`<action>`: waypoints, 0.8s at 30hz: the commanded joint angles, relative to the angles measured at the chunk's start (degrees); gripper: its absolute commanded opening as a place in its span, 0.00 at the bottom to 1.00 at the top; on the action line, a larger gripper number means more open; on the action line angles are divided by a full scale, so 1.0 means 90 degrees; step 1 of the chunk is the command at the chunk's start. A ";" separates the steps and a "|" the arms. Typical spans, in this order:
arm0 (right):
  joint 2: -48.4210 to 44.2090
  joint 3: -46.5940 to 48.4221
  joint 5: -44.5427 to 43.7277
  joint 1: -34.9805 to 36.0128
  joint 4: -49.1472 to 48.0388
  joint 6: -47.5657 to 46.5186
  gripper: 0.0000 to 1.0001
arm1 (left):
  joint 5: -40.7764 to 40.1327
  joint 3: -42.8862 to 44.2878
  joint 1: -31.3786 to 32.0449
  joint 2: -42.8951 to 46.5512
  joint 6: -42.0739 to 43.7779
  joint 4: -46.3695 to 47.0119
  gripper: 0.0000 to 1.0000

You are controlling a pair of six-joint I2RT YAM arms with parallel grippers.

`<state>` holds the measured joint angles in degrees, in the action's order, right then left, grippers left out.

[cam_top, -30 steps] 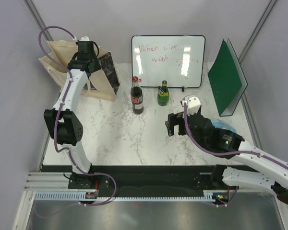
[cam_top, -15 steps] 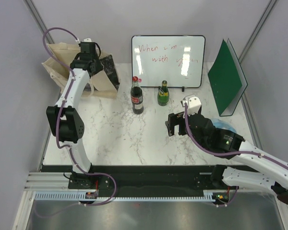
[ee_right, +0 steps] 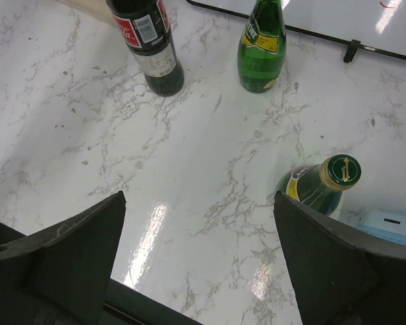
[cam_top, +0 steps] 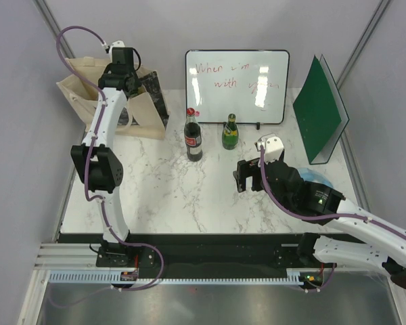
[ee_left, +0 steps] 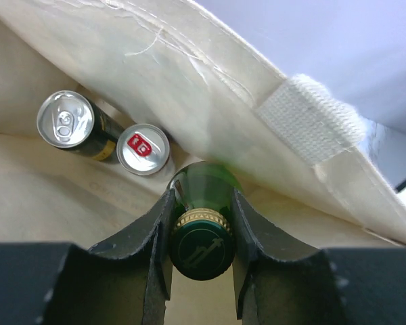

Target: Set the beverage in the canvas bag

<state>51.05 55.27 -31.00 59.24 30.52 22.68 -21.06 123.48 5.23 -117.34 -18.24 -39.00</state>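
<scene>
The beige canvas bag (cam_top: 81, 95) stands at the table's back left, and my left gripper (cam_top: 124, 81) reaches down into its mouth. In the left wrist view that gripper (ee_left: 201, 233) is shut on the neck of a green glass bottle (ee_left: 203, 186) hanging inside the bag (ee_left: 47, 196). Two cans, one dark (ee_left: 65, 119) and one red-topped (ee_left: 143, 149), lie at the bag's bottom. My right gripper (cam_top: 247, 177) (ee_right: 199, 257) hovers open above the marble, with another green bottle (ee_right: 321, 184) close by its right finger.
A cola bottle (cam_top: 192, 135) (ee_right: 149, 40) and a small green bottle (cam_top: 230, 132) (ee_right: 262, 47) stand mid-table. A whiteboard (cam_top: 237, 87) leans at the back and a green folder (cam_top: 319, 108) at the right. A pale blue object (ee_right: 392, 227) lies beside the right arm.
My left arm has shifted a little farther back over the bag, still holding the bottle, and the bag's cloth has moved with it. The right arm has stayed put.
</scene>
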 commanded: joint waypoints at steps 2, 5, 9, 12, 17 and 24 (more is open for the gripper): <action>-0.0047 -0.0047 -0.0227 -0.0010 -0.0149 -0.0049 0.98 | -0.0307 0.0411 -0.0152 0.0001 -0.0336 0.0662 0.02; -0.0018 -0.0047 -0.0256 -0.0020 -0.0149 -0.0088 0.98 | 0.0015 0.0362 -0.0162 -0.0058 -0.0424 0.0623 0.02; 0.0119 -0.0008 -0.0256 -0.0020 -0.0169 -0.0088 0.98 | 0.0093 0.0362 -0.0201 -0.0194 -0.0561 0.0535 0.02; 0.0139 -0.0008 -0.0247 -0.0020 -0.0198 -0.0078 0.98 | 0.0415 0.0284 -0.0240 -0.0253 -0.0639 0.0476 0.02; 0.0178 -0.0057 -0.0208 -0.0010 -0.0276 -0.0059 0.98 | 0.0758 0.0040 -0.0230 -0.0331 -0.0493 0.0506 0.02; 0.0148 -0.0076 -0.0217 -0.0020 -0.0286 -0.0039 0.98 | 0.0807 -0.0185 -0.0230 -0.0429 -0.0258 0.0545 0.02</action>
<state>52.62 54.76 -31.94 59.24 30.26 22.50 -14.63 121.14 3.18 -122.45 -21.15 -40.36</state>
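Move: The clear patch of the canvas bag's floor meant for the green bottle lies almost straight under the left hand, about 25 cm down and 1 cm ahead. The silver can stands inside, roughly 7 cm left and 4 cm ahead of that hand, with the black can some 14 cm left and 4 cm ahead; their middles are about 18 cm lower. From the idle right hand, the patch is about 36 cm ahead, 45 cm left and 24 cm down. The green bottle, still pinched just below its cap, is lowered by the left hand about 7 cm into the canvas bag towards the floor beside the two cans. It first swings a little over a centimetre left, then comes back right on the way down; the wrist tips some 10 degrees further downward and the fingers keep their hold. ##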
